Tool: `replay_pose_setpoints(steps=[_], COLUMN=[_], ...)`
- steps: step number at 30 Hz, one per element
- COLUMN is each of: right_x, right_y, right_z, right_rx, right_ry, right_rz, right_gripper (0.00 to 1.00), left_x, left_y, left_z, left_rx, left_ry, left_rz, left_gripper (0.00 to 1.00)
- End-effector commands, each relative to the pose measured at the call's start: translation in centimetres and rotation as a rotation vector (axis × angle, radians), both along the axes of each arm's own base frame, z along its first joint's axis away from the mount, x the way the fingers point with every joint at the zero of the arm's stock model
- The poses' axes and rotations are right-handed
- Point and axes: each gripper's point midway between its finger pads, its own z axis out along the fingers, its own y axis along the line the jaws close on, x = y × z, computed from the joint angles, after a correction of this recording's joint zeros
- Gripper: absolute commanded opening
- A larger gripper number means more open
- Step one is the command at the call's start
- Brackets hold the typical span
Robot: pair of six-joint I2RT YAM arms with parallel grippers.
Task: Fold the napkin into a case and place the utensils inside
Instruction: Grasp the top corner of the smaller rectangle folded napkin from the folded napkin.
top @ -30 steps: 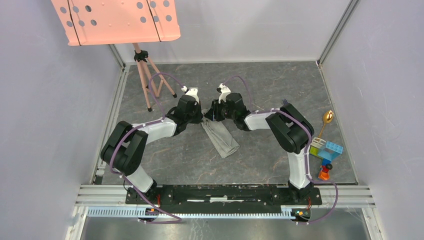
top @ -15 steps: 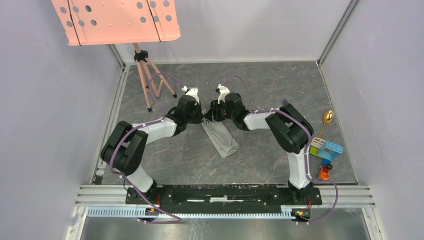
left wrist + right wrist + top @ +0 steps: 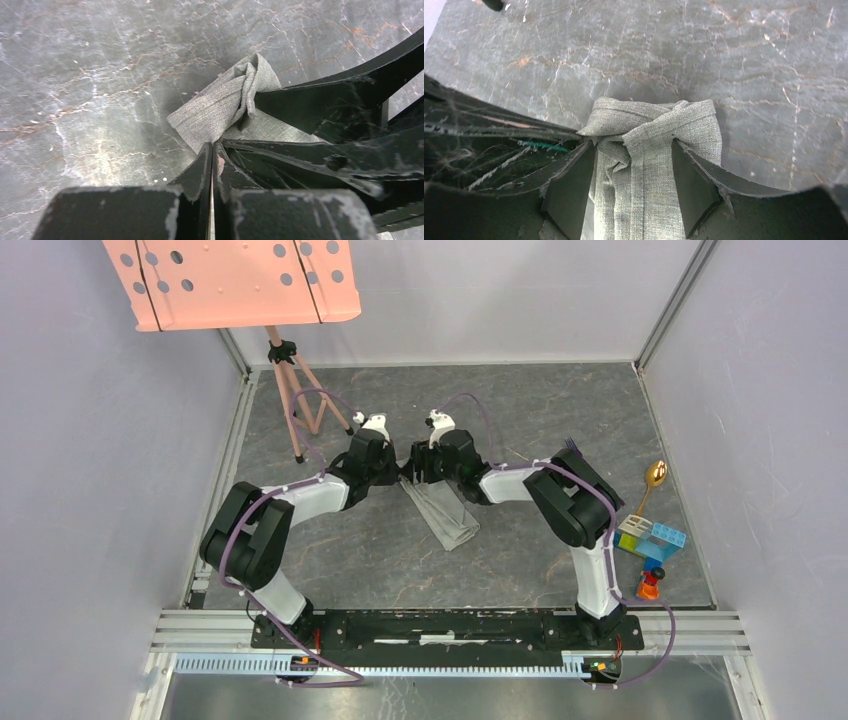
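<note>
The grey napkin (image 3: 450, 518) lies on the table as a narrow folded strip, a case shape, running from the middle toward the near right. Its far end (image 3: 654, 125) is bunched and creased. My left gripper (image 3: 393, 472) is shut, its tips (image 3: 212, 146) pinching an edge of that end. My right gripper (image 3: 413, 468) faces it, open, one finger (image 3: 574, 190) on each side of the strip without squeezing it. The spoon (image 3: 655, 476) with a gold bowl lies at the right. Purple fork tines (image 3: 571, 446) peek out behind the right arm's elbow.
Colourful toy blocks (image 3: 650, 538) sit at the right near the spoon's handle. A salmon-pink perforated panel (image 3: 230, 280) on a tripod (image 3: 295, 405) stands at the back left. Walls close in the table on three sides.
My right gripper's jaws have spread apart around the napkin's end. Both grippers have stayed almost in place, and so has the strip's far end.
</note>
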Motion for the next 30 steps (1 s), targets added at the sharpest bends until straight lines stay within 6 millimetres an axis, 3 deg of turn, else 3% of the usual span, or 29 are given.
replay_pose_setpoints(steps=[1, 5, 9, 13, 18, 30], right_x=[-2.8, -3.5, -3.3, -3.0, -2.0, -0.2], right_y=[-1.4, -2.5, -2.5, -1.7, -1.3, -0.7], right_z=[1.5, 3.5, 4.1, 4.3, 4.8, 3.3], right_rx=[0.035, 0.047, 0.065, 0.118, 0.147, 0.117], right_ry=[0.059, 0.031, 0.02, 0.031, 0.017, 0.026], right_rz=[0.105, 0.14, 0.138, 0.146, 0.125, 0.107], right_gripper=[0.66, 0.68, 0.65, 0.34, 0.2, 0.18], left_x=[0.1, 0.1, 0.2, 0.1, 0.2, 0.2], left_y=[-1.8, -1.7, -2.0, -2.4, -2.5, -2.6], left_z=[1.4, 1.3, 1.5, 1.8, 2.0, 2.4], left_rx=[-0.098, -0.089, -0.1, -0.11, -0.111, -0.106], left_ry=[-0.028, -0.03, -0.027, -0.026, -0.025, -0.03], left_rz=[-0.03, -0.036, -0.043, -0.056, -0.062, -0.076], left_gripper=[0.02, 0.02, 0.02, 0.02, 0.02, 0.02])
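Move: The top corner of the folded napkin lies bunched practically between the right hand's open fingertips, some 1 cm back and 1 cm right of the hand point. The napkin's near end is about 14 cm back and 9 cm right, 1 cm lower; a tripod foot stands roughly 10 cm ahead and 14 cm left, also 1 cm lower. From the left hand, the same corner is about 1 cm ahead, 3 cm right and 1 cm below. Right hand backs off 3 cm, rising, then dips forward, fingers closing on the napkin corner beside left's shut fingertips. ##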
